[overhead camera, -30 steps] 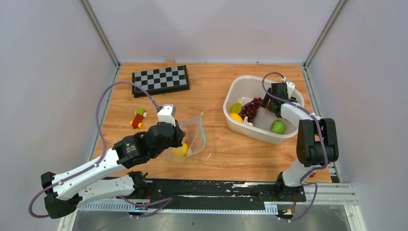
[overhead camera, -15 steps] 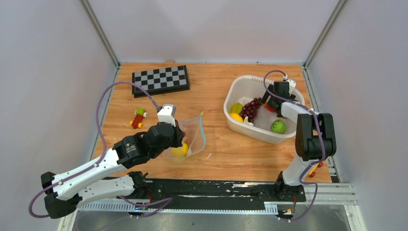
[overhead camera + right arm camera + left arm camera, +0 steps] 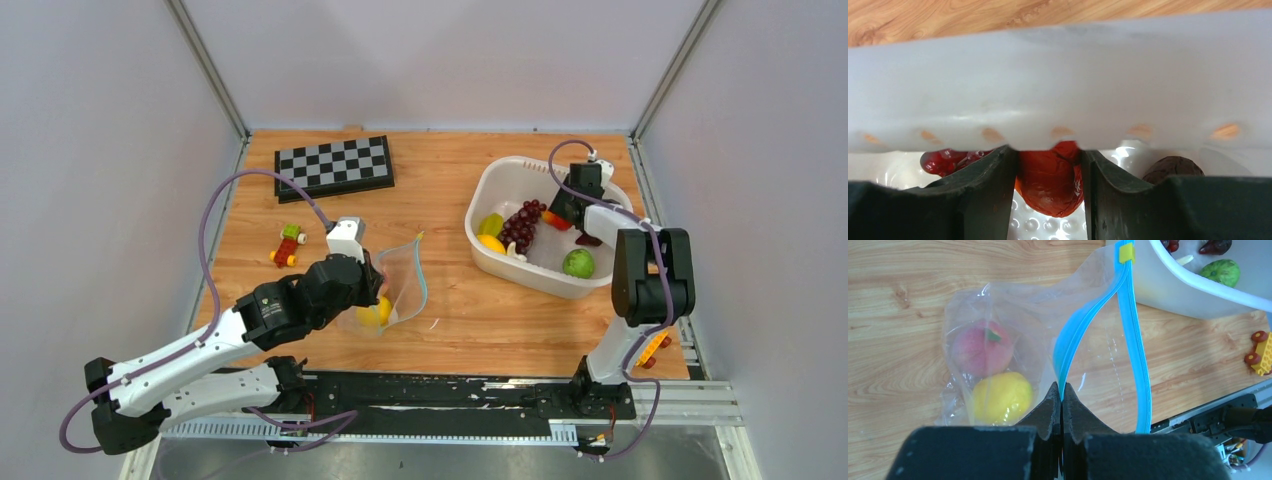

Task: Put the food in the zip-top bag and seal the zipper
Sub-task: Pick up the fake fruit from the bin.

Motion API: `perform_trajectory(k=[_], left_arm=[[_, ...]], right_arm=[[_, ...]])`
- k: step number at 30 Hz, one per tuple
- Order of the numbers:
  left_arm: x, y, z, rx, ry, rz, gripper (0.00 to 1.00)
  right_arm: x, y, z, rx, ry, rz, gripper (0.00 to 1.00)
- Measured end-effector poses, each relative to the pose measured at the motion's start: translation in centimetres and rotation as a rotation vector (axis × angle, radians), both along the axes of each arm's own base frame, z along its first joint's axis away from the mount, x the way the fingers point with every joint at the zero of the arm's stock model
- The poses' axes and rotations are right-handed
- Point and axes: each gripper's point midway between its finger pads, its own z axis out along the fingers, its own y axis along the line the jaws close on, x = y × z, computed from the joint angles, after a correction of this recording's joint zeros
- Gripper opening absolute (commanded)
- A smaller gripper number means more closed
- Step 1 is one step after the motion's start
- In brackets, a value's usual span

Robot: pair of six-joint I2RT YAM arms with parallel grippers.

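The clear zip-top bag [image 3: 402, 283] lies left of centre with its mouth held open. My left gripper [image 3: 1062, 390] is shut on the near lip of the teal-blue zipper [image 3: 1133, 340]. Inside the bag sit a pink peach [image 3: 982, 349] and a yellow lemon [image 3: 995, 396]. My right gripper [image 3: 1048, 155] is down inside the white basket [image 3: 500, 175] near its far wall, its fingers pressed on both sides of a red fruit [image 3: 1048, 180]. Purple grapes [image 3: 521, 225], a green round fruit [image 3: 577, 263] and a yellow lemon [image 3: 490, 243] also lie in the basket.
A folded chessboard [image 3: 334, 166] lies at the back left. A red-yellow-green toy block car [image 3: 288, 244] stands left of the bag, and another toy [image 3: 650, 350] is by the right arm's base. A dark brown item [image 3: 1172, 169] lies in the basket beside my right fingers.
My right gripper has shifted toward the basket's far wall and its jaws have closed in on the red fruit. The left arm and the bag have not moved.
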Motion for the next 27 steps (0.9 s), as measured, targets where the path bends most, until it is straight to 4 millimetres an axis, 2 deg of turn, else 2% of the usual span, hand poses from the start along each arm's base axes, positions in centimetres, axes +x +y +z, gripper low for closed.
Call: perform_trajectory(k=[2,6,12,16,21,23,27], left_arm=[[0.0,0.0,-0.1,0.001,0.001,0.0,0.0],[-0.1,0.0,-0.3,0.004,0.004,-0.001,0.0],[-0.1,0.0,-0.4,0.003,0.007,-0.006,0.0],[-0.2,0.0,-0.2,-0.003,0.004,-0.007,0.0],[-0.3,0.1,0.0,-0.015,0.002,-0.011,0.0],[-0.4,0.0,-0.1,-0.017,0.005,-0.018,0.0],[-0.6,-0.2,-0.2,-0.021,0.011,-0.027,0.0]], right_arm=[[0.0,0.3,0.1,0.01,-0.001,0.019,0.24],[-0.1,0.9,0.7,0.03,-0.009,0.052,0.18],[-0.3,1.6,2.9,0.045,-0.042,0.098,0.18],[-1.3,1.9,4.9,0.056,-0.068,0.116,0.19],[-3.9,2.5,9.3,0.076,-0.157,0.141,0.18],[-4.8,3.1,11.3,0.096,-0.207,0.17,0.13],[-7.3,5.4,15.3,0.171,-0.303,0.278,0.15]])
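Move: The open mouth of the zip-top bag lies roughly 37 cm to the right hand's left, 20 cm back and perhaps 8 cm above. In the bin, close to floor height, the grapes are about 9 cm left and 3 cm back, the dark fruit 7 cm right and 6 cm back, and the green fruit 4 cm right and 11 cm back. For the left hand, the bag mouth is some 6 cm right, 4 cm ahead and 4 cm lower. Up out of the bin, slowly at first and then fast, the right hand lifts the red fruit still pinched between its fingertips, climbing about 14 cm. It edges left from the start and draws back in the later part, some 5 cm each, towards the bag, while the fingers tip up and the hand turns counter-clockwise by roughly 15 degrees. The left hand stays, keeping its pinch on the bag's zipper edge. ##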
